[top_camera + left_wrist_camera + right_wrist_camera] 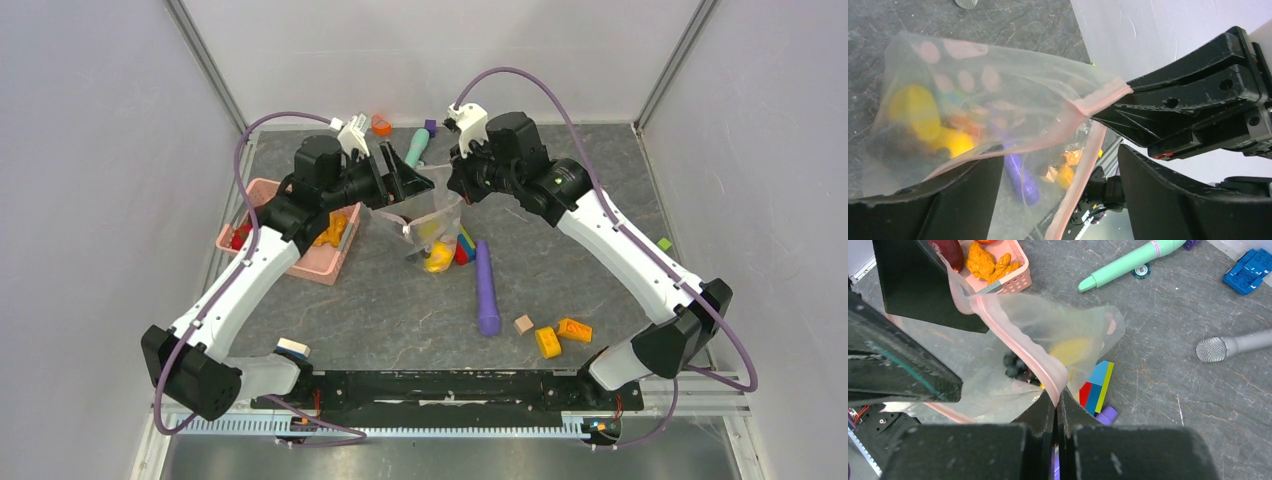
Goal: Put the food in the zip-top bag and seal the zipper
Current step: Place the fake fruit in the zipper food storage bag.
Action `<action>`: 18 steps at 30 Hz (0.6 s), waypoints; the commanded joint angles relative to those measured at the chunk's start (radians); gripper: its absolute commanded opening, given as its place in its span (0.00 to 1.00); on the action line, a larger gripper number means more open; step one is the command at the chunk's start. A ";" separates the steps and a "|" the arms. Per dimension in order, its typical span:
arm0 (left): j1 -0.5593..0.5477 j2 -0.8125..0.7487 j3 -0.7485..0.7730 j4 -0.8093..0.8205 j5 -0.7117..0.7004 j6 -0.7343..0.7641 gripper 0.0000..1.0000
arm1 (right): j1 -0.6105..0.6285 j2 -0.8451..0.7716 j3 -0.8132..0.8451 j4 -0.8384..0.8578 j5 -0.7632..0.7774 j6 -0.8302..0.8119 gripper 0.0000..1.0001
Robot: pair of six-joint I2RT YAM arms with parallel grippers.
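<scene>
The zip-top bag (432, 212) hangs open between both grippers, clear with pale dots. Yellow food (923, 117) and a dark piece (1015, 365) lie inside it. My right gripper (1056, 397) is shut on the pink zipper (1018, 325) at one end of the mouth. My left gripper (1060, 165) stands open at the other side of the mouth. The zipper strip (1083, 185) runs loose between its fingers. More food, orange (985, 262) and dark red (950, 250), sits in the pink basket (300, 250) to the left.
A multicoloured block (1095, 387) lies beside the bag. A purple stick (486, 288) and orange blocks (560, 335) lie nearer the bases. A teal stick (1128, 262), a blue block (1252, 269) and a grey microphone (1228, 346) lie farther back.
</scene>
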 commanded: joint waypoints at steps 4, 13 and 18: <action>-0.001 -0.027 0.065 0.009 0.069 0.056 1.00 | 0.001 -0.047 -0.007 0.059 0.000 0.004 0.00; -0.001 -0.161 0.120 -0.202 -0.316 0.176 1.00 | 0.001 -0.052 -0.024 0.059 0.010 -0.004 0.00; 0.020 -0.202 0.110 -0.333 -0.713 0.187 1.00 | 0.001 -0.055 -0.033 0.058 0.017 -0.014 0.00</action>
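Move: The orange drumsticks in the pink basket, apparently the next food, lie about 18 cm to the left of the left hand, some 3 cm farther out and 27 cm below. The eggplant is about 9 cm left of them and 3 cm nearer the base. The grapes are already off the fingers, down in the bag some 20 cm below the left hand, 2 cm to its left and 1 cm ahead. From the right hand the drumsticks lie about 23 cm left, 2 cm ahead and 26 cm below. The left fingers come free of the bag's mouth, spreading the last bit to fully open, while the right hand stays put and keeps its pinch on the rim. The left hand first eases up, then swings left to the basket's side with growing speed, ending about 7 cm left and 4 cm higher, turned some 20 degrees counter-clockwise and tipped slightly up. ##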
